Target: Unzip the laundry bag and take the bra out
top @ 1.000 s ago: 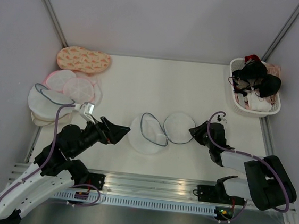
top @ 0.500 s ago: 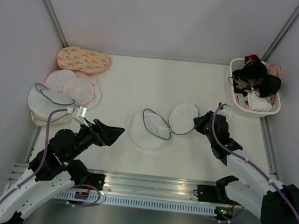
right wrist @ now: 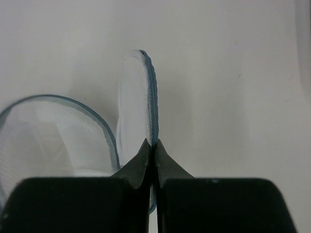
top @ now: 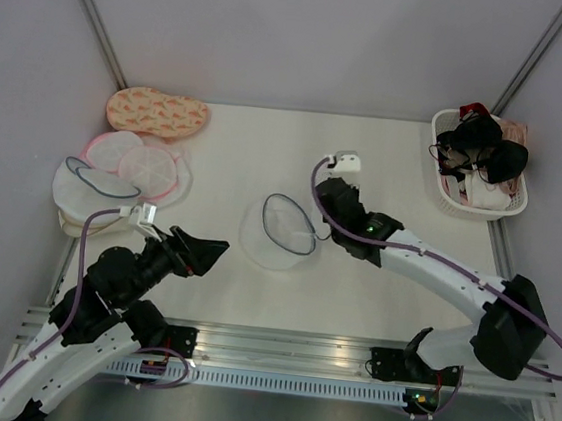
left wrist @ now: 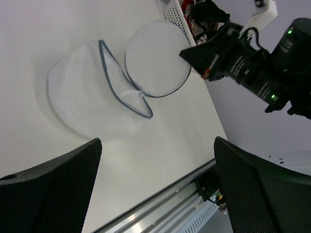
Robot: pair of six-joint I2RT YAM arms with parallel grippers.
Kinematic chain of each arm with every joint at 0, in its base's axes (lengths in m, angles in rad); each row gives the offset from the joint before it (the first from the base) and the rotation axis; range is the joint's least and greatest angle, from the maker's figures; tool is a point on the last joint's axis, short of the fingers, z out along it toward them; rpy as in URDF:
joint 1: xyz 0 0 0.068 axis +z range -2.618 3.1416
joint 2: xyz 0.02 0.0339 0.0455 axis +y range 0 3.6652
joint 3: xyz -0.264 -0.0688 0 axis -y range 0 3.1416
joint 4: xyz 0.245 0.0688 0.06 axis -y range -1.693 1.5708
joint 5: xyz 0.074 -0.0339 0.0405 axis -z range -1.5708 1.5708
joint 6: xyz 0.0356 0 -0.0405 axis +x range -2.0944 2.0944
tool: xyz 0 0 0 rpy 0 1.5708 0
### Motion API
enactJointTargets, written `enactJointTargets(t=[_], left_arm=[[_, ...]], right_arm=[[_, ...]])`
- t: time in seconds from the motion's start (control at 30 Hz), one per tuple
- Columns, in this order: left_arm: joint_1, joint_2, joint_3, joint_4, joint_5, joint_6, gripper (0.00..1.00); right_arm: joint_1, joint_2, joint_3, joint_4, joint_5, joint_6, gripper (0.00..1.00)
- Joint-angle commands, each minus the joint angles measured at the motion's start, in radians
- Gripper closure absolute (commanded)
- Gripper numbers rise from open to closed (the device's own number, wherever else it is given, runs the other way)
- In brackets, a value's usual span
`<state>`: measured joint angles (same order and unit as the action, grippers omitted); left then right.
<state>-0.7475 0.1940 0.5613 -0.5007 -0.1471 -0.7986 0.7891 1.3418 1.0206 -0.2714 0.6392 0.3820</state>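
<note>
The laundry bag [top: 276, 238] lies unzipped mid-table, a white mesh dome with a grey-blue zipper rim; only white mesh shows inside it. Its round lid [left wrist: 155, 58] stands up on edge. My right gripper [top: 320, 221] is shut on the lid's zipper rim [right wrist: 153, 111], jaws pinched together at the fingertips [right wrist: 154, 145]. My left gripper [top: 218, 250] hangs open to the left of the bag, apart from it, nothing between its fingers [left wrist: 53, 184]. A black bra [top: 490, 150] lies on top of the white basket [top: 442, 192] at the right rear.
Other wash bags are stacked at the left: an orange patterned one [top: 158, 112], pink-rimmed ones [top: 135, 162] and white ones [top: 89, 195]. The basket holds more garments. A metal rail [top: 276, 349] runs along the near edge. Grey walls close in the sides.
My right gripper closed on the lid's rim and carried it up and leftward, the arm now stretched across the table. The left gripper drew back from the bag a little, still open.
</note>
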Motion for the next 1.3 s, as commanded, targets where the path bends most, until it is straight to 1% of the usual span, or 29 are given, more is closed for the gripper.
enactJointTargets(t=[0.0, 0.2, 0.3, 0.37, 0.43, 0.47, 0.53, 0.57, 0.6, 0.63, 0.67, 0.7, 0.77, 0.8, 0.83, 0.87, 1.0, 1.1, 1.17, 1.2, 1.23, 1.27], left_arm=[[0.0, -0.042, 0.018, -0.044, -0.04, 0.004, 0.0], [0.0, -0.123, 0.031, -0.111, -0.088, -0.014, 0.01], [0.0, -0.163, 0.034, -0.15, -0.114, -0.042, 0.01], [0.0, -0.185, 0.034, -0.186, -0.16, -0.089, 0.01], [0.0, -0.234, 0.034, -0.208, -0.181, -0.103, 0.0], [0.0, -0.244, 0.035, -0.217, -0.189, -0.111, 0.0], [0.0, -0.243, 0.043, -0.239, -0.204, -0.12, 0.01], [0.0, -0.242, 0.046, -0.245, -0.209, -0.123, 0.01], [0.0, -0.242, 0.046, -0.251, -0.212, -0.129, 0.0], [0.002, -0.242, 0.048, -0.254, -0.221, -0.132, 0.0], [0.0, -0.243, 0.051, -0.259, -0.226, -0.134, 0.01], [0.0, -0.243, 0.054, -0.268, -0.241, -0.142, 0.0], [0.0, -0.243, 0.067, -0.282, -0.252, -0.146, 0.0], [0.0, -0.243, 0.072, -0.286, -0.258, -0.148, 0.01], [0.0, -0.243, 0.077, -0.297, -0.266, -0.149, 0.0], [0.0, -0.243, 0.08, -0.299, -0.267, -0.149, 0.01], [0.002, -0.237, 0.071, -0.302, -0.276, -0.154, 0.0], [0.0, -0.2, 0.052, -0.295, -0.266, -0.142, 0.01], [0.0, -0.139, 0.039, -0.253, -0.232, -0.114, 0.01], [0.0, -0.076, 0.035, -0.236, -0.195, -0.094, 0.0], [0.0, -0.03, 0.035, -0.223, -0.178, -0.087, 0.0], [0.0, 0.014, 0.035, -0.211, -0.163, -0.076, 0.0]], right_arm=[[0.138, 0.118, 0.088, -0.095, 0.201, -0.112, 1.0], [0.317, 0.273, 0.203, -0.023, 0.264, -0.239, 1.0], [0.381, 0.338, 0.259, 0.003, 0.292, -0.304, 1.0], [0.423, 0.384, 0.315, 0.023, 0.329, -0.347, 1.0], [0.447, 0.413, 0.341, 0.043, 0.341, -0.373, 1.0], [0.462, 0.442, 0.352, 0.055, 0.347, -0.421, 1.0], [0.502, 0.474, 0.392, 0.072, 0.349, -0.442, 0.86], [0.516, 0.493, 0.398, 0.078, 0.293, -0.448, 0.82], [0.536, 0.493, 0.401, 0.092, 0.233, -0.445, 0.73], [0.542, 0.488, 0.391, 0.101, 0.152, -0.436, 0.68], [0.544, 0.456, 0.375, 0.113, -0.051, -0.424, 0.62], [0.544, 0.43, 0.313, 0.176, -0.134, -0.395, 0.57], [0.541, 0.337, 0.241, 0.25, -0.321, -0.356, 0.54], [0.529, 0.306, 0.202, 0.292, -0.496, -0.33, 0.53], [0.518, 0.274, 0.128, 0.369, -0.565, -0.284, 0.52], [0.506, 0.225, 0.099, 0.394, -0.611, -0.264, 0.52], [0.475, 0.129, 0.026, 0.418, -0.746, -0.21, 0.49], [0.457, 0.04, -0.046, 0.426, -0.728, -0.172, 0.48], [0.453, -0.01, -0.05, 0.387, -0.597, -0.163, 0.47], [0.452, -0.019, -0.042, 0.323, -0.514, -0.152, 0.46], [0.453, -0.029, -0.037, 0.287, -0.372, -0.141, 0.45], [0.45, -0.044, -0.036, 0.256, -0.304, -0.128, 0.43]])
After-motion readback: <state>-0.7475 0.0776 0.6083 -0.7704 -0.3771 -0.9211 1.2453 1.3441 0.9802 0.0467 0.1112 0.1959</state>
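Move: The right hand still pinches the laundry bag's raised flap; the bag body it is folded onto lies about 15 cm left, 4 cm back and 17 cm below. The basket with the bra sits some 33 cm to this hand's right, 17 cm farther out and 13 cm lower, and the pink-trimmed bags some 53 cm left, 9 cm ahead, 17 cm down. From the empty left hand the bag body is 13 cm ahead, 18 cm right, 22 cm below. Right hand swings the flap some 20 cm left over the bag, releases, draws back; left hand withdraws leftward. ##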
